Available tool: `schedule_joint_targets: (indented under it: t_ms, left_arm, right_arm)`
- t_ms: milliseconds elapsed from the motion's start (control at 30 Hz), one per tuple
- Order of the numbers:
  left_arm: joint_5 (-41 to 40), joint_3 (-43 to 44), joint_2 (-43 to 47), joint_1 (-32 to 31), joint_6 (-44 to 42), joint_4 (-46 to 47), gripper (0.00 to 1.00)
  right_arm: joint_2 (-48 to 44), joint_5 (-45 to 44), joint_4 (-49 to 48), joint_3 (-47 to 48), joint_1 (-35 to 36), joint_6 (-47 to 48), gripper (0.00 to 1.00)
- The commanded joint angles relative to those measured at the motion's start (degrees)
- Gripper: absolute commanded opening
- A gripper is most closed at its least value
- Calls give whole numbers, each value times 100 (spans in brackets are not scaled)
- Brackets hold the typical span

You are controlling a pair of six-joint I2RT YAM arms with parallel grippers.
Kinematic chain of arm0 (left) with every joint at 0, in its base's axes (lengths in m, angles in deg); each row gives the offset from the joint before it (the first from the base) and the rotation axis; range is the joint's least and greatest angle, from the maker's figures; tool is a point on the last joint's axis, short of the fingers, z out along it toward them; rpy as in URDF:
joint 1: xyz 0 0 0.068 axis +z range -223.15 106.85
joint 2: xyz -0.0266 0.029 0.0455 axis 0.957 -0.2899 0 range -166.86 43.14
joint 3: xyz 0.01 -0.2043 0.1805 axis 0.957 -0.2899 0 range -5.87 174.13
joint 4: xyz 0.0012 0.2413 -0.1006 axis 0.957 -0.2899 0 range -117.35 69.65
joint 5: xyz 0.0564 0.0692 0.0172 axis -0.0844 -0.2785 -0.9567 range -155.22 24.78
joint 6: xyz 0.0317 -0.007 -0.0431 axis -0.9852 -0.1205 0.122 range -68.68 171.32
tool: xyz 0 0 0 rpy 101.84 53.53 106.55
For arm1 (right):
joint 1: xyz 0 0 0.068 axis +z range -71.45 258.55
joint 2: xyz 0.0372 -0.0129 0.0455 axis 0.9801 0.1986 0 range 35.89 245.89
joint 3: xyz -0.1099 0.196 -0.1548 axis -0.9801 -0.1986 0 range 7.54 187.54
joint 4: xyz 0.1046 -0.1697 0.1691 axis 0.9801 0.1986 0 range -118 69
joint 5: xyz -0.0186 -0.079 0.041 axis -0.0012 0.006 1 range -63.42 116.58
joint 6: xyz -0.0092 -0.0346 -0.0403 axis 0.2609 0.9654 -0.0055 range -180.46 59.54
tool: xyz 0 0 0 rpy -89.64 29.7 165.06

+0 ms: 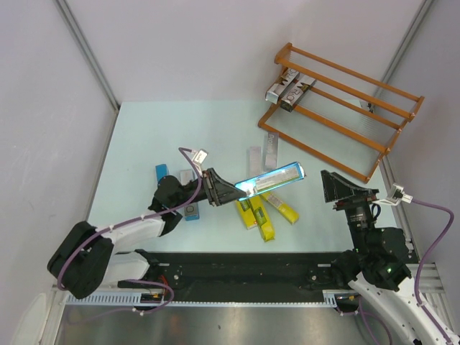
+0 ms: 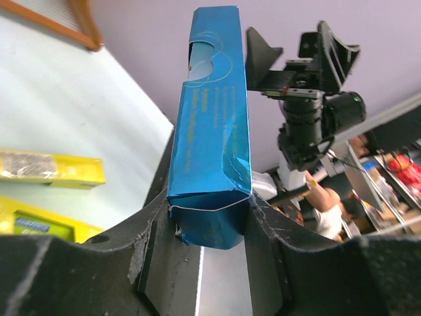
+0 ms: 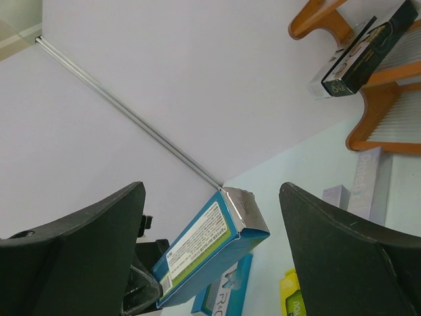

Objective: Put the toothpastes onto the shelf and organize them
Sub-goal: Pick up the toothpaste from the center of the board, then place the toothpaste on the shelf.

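Observation:
My left gripper [image 1: 227, 190] [image 2: 210, 220] is shut on one end of a blue toothpaste carton [image 1: 272, 180] [image 2: 214, 118] [image 3: 204, 247], which is held above the table and points right. Just beyond the carton's free end, my right gripper [image 1: 332, 183] [image 3: 212, 191] stands open with its fingers wide apart and touching nothing. The orange-brown shelf [image 1: 359, 118] [image 3: 378, 82] stands at the far right, with two cartons [image 1: 291, 90] [image 3: 362, 52] lying on its rails. Three yellow cartons [image 1: 262, 214], two silver ones [image 1: 271, 145] and two blue ones [image 1: 190, 208] lie on the table.
The white table [image 1: 144, 144] is bounded by grey walls on the left and at the back. A metal rail [image 1: 230, 277] runs along the near edge between the arm bases. Cables trail from both wrists.

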Motion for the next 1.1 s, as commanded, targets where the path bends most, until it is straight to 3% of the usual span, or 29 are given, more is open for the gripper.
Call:
schedule_joint_targets:
  t_ms: [0,267,467,700,867,967,1067]
  left_arm:
    - [-219,-205,513,270,-397,-442,34]
    - [-334,-268,830,455,-467,-979,32]
    - [-422,-30,558,472,-669,-1515,26]
    - [-10,399,-531,525,-432,-1093,26]
    - [466,1155,-1744,534,-310,-1042,12]
    - [484,1498,-2289,551,-125,-585,15]
    - [440,2147,-2806,578,-160,-846,18]
  right_arm:
    - [52,-227,28,244,-6,-75,89]
    - [52,-280,98,253,-6,-119,89]
    - [78,-323,142,253,-6,-119,89]
    - [87,-402,168,244,-14,-93,89]
    - [87,-473,204,253,-6,-49,89]
    - [96,-490,203,244,-6,-58,89]
    - [70,-499,195,244,-23,-31,89]
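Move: The free slot on the shelf, just right of the two boxes already there, lies about 35 cm ahead of the left hand, 25 cm to its right and slightly lower. The nearer shelf box is some 36 cm ahead and 18 cm right. On the board, roughly 21 cm below, the nearer pale box is 18 cm ahead and 6 cm right, and the right-hand yellow box is level with the hand, 14 cm right. The right hand has the slot some 34 cm ahead, 4 cm left. Down and then increasingly forward, the left hand sinks about 10 cm and goes some 8 cm forward, carrying the blue toothpaste box above the yellow boxes towards the shelf. It first sways a little left, then swings back right. The wrist tips the box's free end down about 15 degrees and rolls by a similar amount; the fingers keep their pinch on its near end. ##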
